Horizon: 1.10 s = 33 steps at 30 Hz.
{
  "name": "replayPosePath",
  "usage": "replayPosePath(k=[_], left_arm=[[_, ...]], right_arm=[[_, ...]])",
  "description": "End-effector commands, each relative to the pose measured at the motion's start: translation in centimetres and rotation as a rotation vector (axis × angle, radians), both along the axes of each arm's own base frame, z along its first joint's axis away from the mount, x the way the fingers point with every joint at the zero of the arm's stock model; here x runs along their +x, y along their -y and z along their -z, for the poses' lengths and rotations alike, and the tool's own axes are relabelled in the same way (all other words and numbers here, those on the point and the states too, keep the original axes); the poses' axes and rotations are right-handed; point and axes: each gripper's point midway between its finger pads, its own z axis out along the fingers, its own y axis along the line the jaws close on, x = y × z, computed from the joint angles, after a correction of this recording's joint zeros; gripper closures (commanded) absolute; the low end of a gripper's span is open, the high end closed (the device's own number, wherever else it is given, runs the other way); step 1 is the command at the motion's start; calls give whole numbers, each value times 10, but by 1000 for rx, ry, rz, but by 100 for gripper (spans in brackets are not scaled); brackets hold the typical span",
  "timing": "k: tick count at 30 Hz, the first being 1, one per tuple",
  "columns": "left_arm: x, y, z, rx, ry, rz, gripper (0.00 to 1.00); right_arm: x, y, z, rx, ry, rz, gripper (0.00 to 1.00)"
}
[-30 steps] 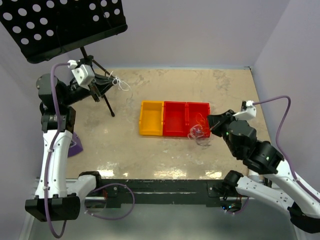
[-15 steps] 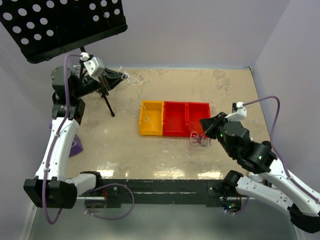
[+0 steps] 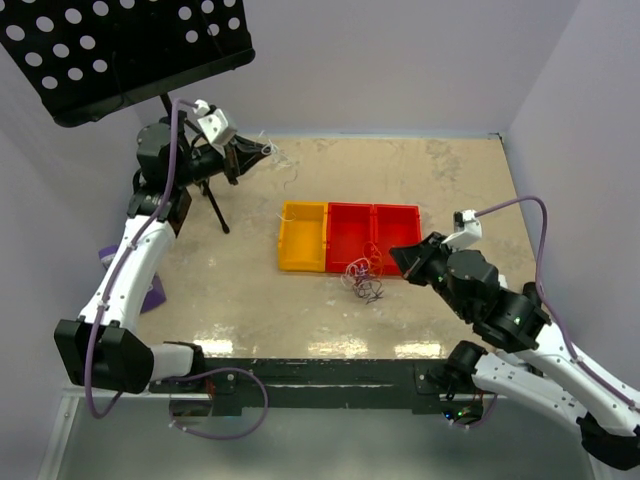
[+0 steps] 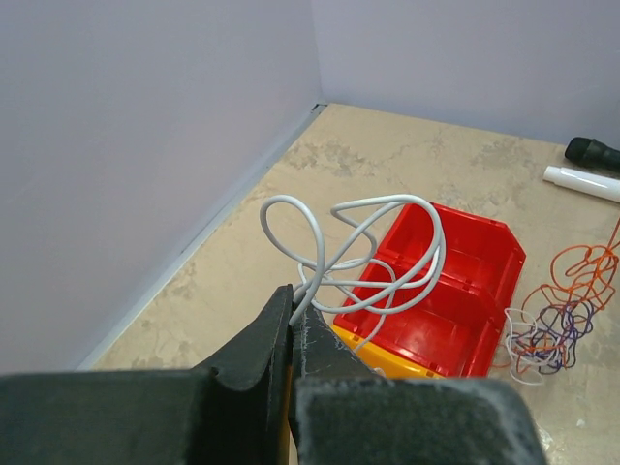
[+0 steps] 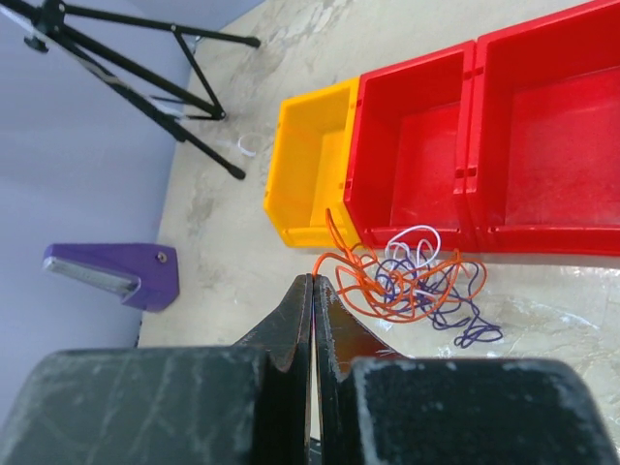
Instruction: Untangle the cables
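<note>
My left gripper [image 3: 256,152] is raised at the back left, shut on a white cable [image 3: 272,151]. In the left wrist view the white cable [image 4: 360,242] loops out from the closed fingertips [image 4: 281,310], clear of the others. My right gripper [image 3: 394,257] is raised near the front of the right-hand red bin, shut on a red-orange cable [image 5: 334,257]. That cable runs into a tangle of red-orange, purple and white cables [image 3: 362,279] hanging in the air, which also shows in the right wrist view [image 5: 418,283] and in the left wrist view [image 4: 550,320].
A yellow bin [image 3: 303,237] and two red bins [image 3: 350,240] [image 3: 397,230] stand in a row mid-table. A black music stand [image 3: 120,50] with tripod legs [image 3: 215,208] is at the back left. A purple block [image 3: 150,290] lies at the left edge.
My left gripper has swung right with the white cable. My right gripper has moved left, carrying the tangle left along the front of the bins.
</note>
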Motion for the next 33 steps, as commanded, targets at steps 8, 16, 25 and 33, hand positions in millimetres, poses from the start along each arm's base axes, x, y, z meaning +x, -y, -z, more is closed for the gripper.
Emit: replayPosePath(k=[8, 16, 25, 33], left_arm=[[-2, -4, -76, -6, 211, -39, 100], [2, -4, -108, -53, 247, -50, 100], [2, -5, -122, -50, 286, -60, 100], [9, -1, -97, -55, 216, -43, 100]], right_arm=[[-2, -17, -9, 18, 45, -90, 100], [-4, -21, -3, 18, 42, -117, 100], [-6, -23, 5, 15, 31, -129, 100], [-8, -25, 9, 21, 27, -140, 100]])
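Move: The left hand already pinches the white cable above the yellow bin, which lies about 34 cm below it, 4 cm back and 6 cm right; the left red bin is some 12 cm right of the yellow one. The right hand still holds the orange cable, with the tangle roughly 17 cm below and 4 cm left, about level; the right red bin is 11 cm ahead, 5 cm right, 23 cm below. The left hand lifts the white cable about 9 cm while the right, still gripping orange, eases left and down. ##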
